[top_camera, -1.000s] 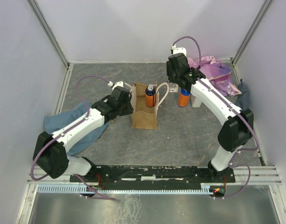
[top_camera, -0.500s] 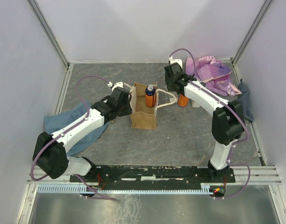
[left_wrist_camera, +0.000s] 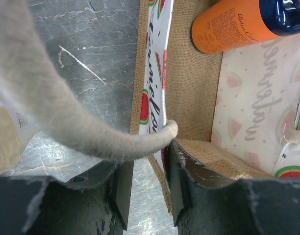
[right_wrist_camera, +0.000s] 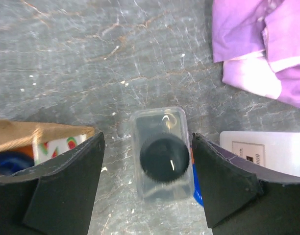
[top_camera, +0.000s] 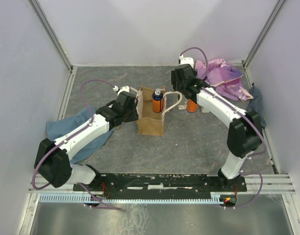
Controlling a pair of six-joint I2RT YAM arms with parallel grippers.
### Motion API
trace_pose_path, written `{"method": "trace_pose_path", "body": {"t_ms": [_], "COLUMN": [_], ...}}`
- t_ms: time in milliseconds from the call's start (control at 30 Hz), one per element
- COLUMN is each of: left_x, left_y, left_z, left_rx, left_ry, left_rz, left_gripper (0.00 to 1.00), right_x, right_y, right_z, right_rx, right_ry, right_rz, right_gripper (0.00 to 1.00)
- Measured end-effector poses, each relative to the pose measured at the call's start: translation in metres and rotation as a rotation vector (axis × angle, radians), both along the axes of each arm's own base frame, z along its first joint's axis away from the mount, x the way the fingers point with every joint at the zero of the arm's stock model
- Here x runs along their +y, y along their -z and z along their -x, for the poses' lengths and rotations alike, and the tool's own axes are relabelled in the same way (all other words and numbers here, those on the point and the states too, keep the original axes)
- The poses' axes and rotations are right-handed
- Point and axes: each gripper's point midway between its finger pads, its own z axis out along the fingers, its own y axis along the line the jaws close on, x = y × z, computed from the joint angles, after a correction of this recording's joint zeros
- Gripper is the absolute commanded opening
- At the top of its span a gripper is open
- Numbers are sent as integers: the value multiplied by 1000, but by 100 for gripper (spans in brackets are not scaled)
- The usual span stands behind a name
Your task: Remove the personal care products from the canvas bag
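The tan canvas bag [top_camera: 151, 122] stands mid-table with an orange bottle with a blue cap [top_camera: 157, 100] inside; the bottle also shows in the left wrist view [left_wrist_camera: 228, 24]. My left gripper [top_camera: 135, 109] is open, its jaws straddling the bag's left wall [left_wrist_camera: 152, 73], with a cream handle [left_wrist_camera: 66, 122] draped across them. My right gripper [top_camera: 182, 89] is open above a clear bottle with a dark cap [right_wrist_camera: 162, 156] that stands on the table between its fingers [right_wrist_camera: 66, 181]. A second orange bottle [top_camera: 191, 105] and a white bottle [right_wrist_camera: 265, 149] stand just beside it.
A purple-pink cloth [top_camera: 221, 73] lies at the back right, a dark blue cloth [top_camera: 258, 100] by the right wall, and a blue cloth [top_camera: 74, 129] under the left arm. The enclosure walls close in the table on three sides.
My right gripper has come down and opened wider above the clear bottle. The bag's right handle has shifted. The left arm has not moved.
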Motion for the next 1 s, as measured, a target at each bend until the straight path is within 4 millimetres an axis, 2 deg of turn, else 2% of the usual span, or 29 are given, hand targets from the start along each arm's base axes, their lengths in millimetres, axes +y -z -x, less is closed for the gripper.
{"method": "trace_pose_path", "body": {"t_ms": [100, 267, 333, 433, 600, 700, 867, 1000], "left_x": [0, 0, -1, -1, -2, -4, -5, -5], "left_y": [0, 0, 0, 3, 5, 6, 7, 8], "left_z": [0, 1, 1, 3, 5, 6, 6, 6], "left_rx": [0, 2, 5, 11, 21, 29, 34, 36], "left_ry": [0, 2, 6, 9, 16, 24, 29, 29], "left_rz": [0, 1, 5, 4, 8, 14, 16, 15], "left_gripper": [40, 40, 40, 40, 40, 40, 40, 40], "right_x": [6, 42, 56, 75, 98, 115, 126, 128], "right_y": [-35, -109, -126, -137, -124, -95, -37, -16], "right_z": [12, 39, 49, 61, 56, 52, 51, 52], "right_rx": [-71, -206, -239, -242, -162, -79, 66, 120], "right_ry": [-44, -194, -256, -349, -448, -501, -538, -543], "right_rz": [-15, -87, -112, -136, -139, -135, -109, -94], "right_gripper": [77, 78, 79, 79, 78, 77, 77, 76]}}
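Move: The orange pump bottle still standing in the canvas bag is about 13 cm left of the right hand, 3 cm back, its middle some 9 cm lower. The clear bottle stands right beneath that hand; a second orange bottle is roughly 7 cm to the hand's right and 2 cm back, with the white bottle 13 cm right, level with it. From the left hand the pump bottle lies about 11 cm right and 6 cm ahead. The clear bottle is left behind as the right hand, already open, lifts up and back off it by about 13 cm, swings left over the bag's right side, then sinks again to hover open just above the pump bottle's head, having turned some 30 degrees counter-clockwise. The left fingers stay either side of the bag's left wall. ##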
